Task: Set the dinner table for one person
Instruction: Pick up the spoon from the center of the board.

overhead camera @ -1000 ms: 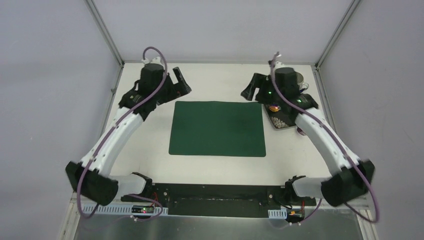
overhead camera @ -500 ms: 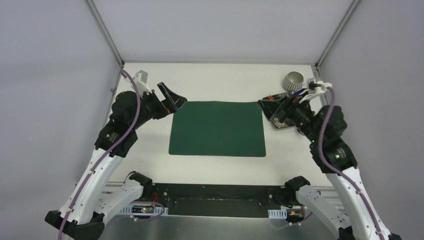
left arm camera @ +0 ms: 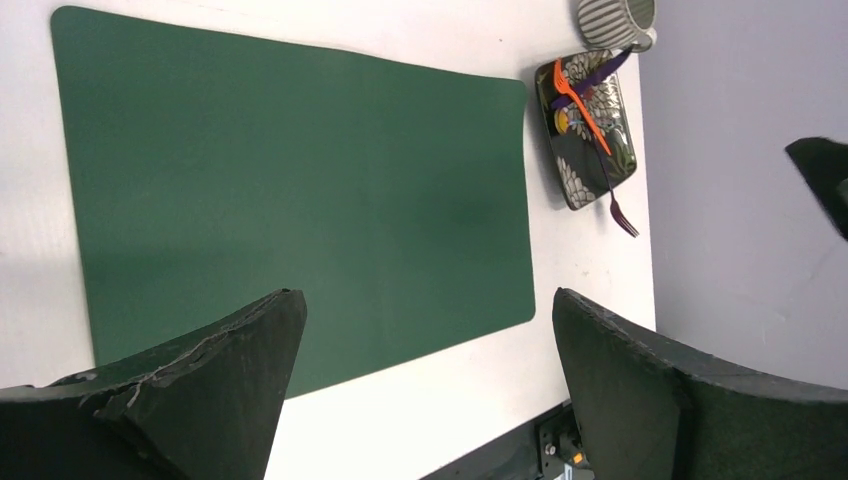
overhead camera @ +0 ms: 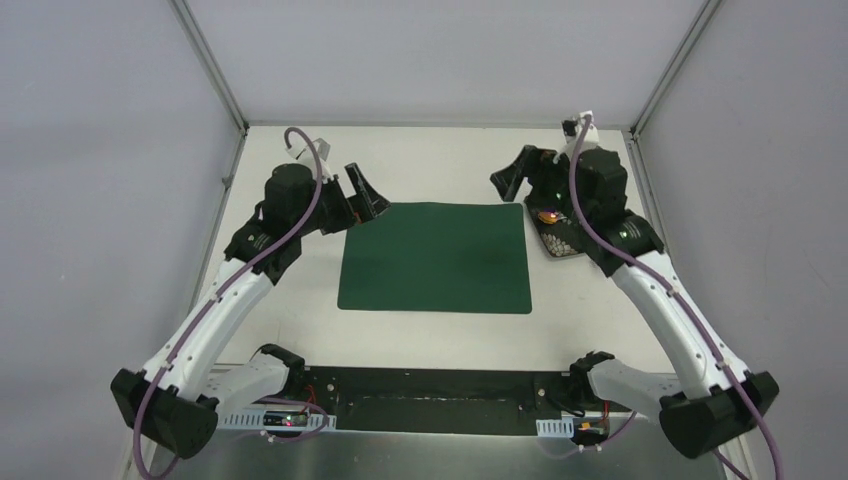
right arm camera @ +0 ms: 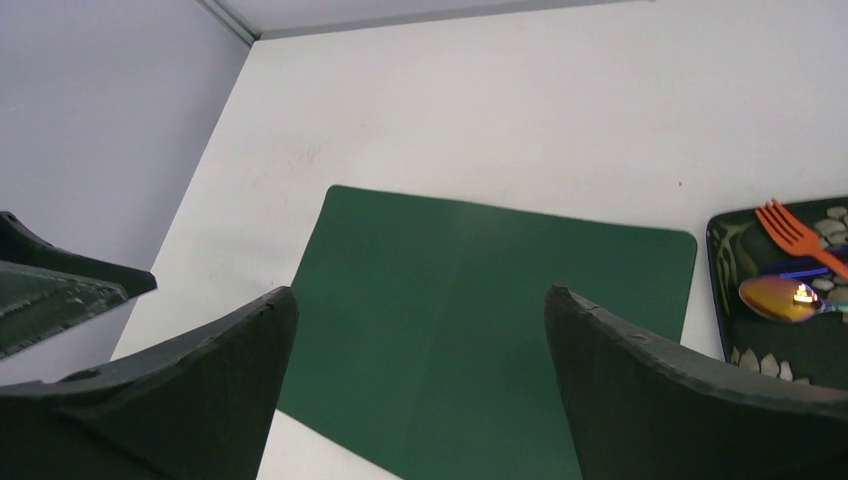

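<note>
The dinner table (overhead camera: 440,160) is a white top with a dark green placemat (overhead camera: 436,257) at its middle. A dark flowered plate (left arm camera: 562,180) lies right of the mat, carrying an orange fork (left arm camera: 580,100), a purple fork (left arm camera: 612,198) and a shiny spoon (right arm camera: 785,297). Beyond it stands a striped cup (left arm camera: 615,15). My left gripper (overhead camera: 365,195) hovers open over the mat's far left corner, nothing between its fingers (left arm camera: 200,390). My right gripper (overhead camera: 515,180) hangs open above the mat's far right corner, also empty. In the top view the right arm hides part of the plate (overhead camera: 562,245) and the cup.
Aluminium frame posts (overhead camera: 210,65) rise at the back corners, with grey walls on both sides. A black base rail (overhead camera: 430,390) with the arm mounts runs along the near edge.
Both arms have swung about. The right arm has come back over the plate and now hides the cup, its jaws a little wider. Placemat and plate lie as before.
</note>
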Motion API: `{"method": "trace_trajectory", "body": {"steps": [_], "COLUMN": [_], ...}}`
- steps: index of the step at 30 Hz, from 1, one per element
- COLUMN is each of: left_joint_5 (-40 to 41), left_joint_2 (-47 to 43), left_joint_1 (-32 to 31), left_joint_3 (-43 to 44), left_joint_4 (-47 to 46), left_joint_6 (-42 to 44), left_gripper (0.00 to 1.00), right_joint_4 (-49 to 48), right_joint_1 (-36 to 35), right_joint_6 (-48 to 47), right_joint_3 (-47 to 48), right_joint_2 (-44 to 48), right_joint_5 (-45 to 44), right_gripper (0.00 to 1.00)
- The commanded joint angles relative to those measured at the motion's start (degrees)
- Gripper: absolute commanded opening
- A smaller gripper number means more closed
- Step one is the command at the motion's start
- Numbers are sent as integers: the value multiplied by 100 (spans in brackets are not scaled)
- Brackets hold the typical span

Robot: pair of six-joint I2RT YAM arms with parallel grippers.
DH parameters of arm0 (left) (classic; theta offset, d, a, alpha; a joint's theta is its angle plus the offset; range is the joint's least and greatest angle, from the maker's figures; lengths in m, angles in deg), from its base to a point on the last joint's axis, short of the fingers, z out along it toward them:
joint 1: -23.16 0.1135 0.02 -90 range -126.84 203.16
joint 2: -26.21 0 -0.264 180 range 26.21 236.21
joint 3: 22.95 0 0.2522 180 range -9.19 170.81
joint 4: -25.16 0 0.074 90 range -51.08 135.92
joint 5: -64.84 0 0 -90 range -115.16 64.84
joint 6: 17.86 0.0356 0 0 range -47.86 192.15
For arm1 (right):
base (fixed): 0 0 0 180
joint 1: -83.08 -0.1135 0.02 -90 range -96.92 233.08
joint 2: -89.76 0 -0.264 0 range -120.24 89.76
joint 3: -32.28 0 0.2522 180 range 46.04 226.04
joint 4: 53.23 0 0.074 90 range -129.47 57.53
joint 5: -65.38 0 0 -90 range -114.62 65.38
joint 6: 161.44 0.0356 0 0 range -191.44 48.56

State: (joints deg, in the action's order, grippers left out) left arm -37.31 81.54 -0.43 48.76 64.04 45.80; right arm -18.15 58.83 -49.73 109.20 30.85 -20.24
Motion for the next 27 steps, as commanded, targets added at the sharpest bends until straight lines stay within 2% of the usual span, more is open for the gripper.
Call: {"method": "trace_trajectory", "body": {"steps": [1,4,8,12,16,21,24,27], "left_joint_5": [-132,-327,-403,-352,-196,-138,-105,99], "left_joint_2": [637,1110,1596,1657,1312,49,-900,-1582], "left_joint_1": [-31,-31,-25,0,0,-5,-22,-22], "left_joint_3": [696,1279,2313,2694,2197,412,-485,-594], "left_joint_4": [-321,-133,685,1010,715,-784,-1534,-1614], "left_joint_6": [-47,-100,25,1,-50,-230,-311,-440], "left_gripper": [99,99,99,99,99,99,99,99], "right_joint_4": [59,76,581,752,247,-1090,-1288,-1002], "right_joint_1": [49,167,259,278,280,270,271,272], "right_joint_6": [-80,177,400,595,670,541,579,551], "right_joint_3": [901,1145,1663,1750,1084,-562,-1169,-1127], "right_joint_2": [-624,-801,-1139,-1209,-1023,14,844,1420], "right_joint_5": [-201,-247,-287,-312,-18,131,379,591], "right_gripper": [98,100,100,100,100,100,100,100]}}
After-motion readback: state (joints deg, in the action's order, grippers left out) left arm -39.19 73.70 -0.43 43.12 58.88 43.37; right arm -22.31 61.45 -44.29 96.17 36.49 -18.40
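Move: From the right hand, the spoon lies about 13 cm ahead, 18 cm to the right and 29 cm below, on the flowered board, whose middle is some 11 cm ahead and 19 cm to the right. The orange fork crosses the spoon, about 12 cm ahead and 18 cm right of that hand; the striped cup stands 26 cm ahead and 24 cm right. From the left hand, the spoon is roughly 17 cm ahead, 46 cm right and 26 cm below. Forward about 5 cm and slightly up, then back some 6 cm and down about 8 swings the open, empty right hand, ending lower and nearer the spoon's level while tilting slightly down. The left hand, also wide open and empty, loops forward and to the right about 5 cm, rises 7 cm, then draws back and sinks, finishing about 2 cm behind its start. Neither hand touches anything at the end. ##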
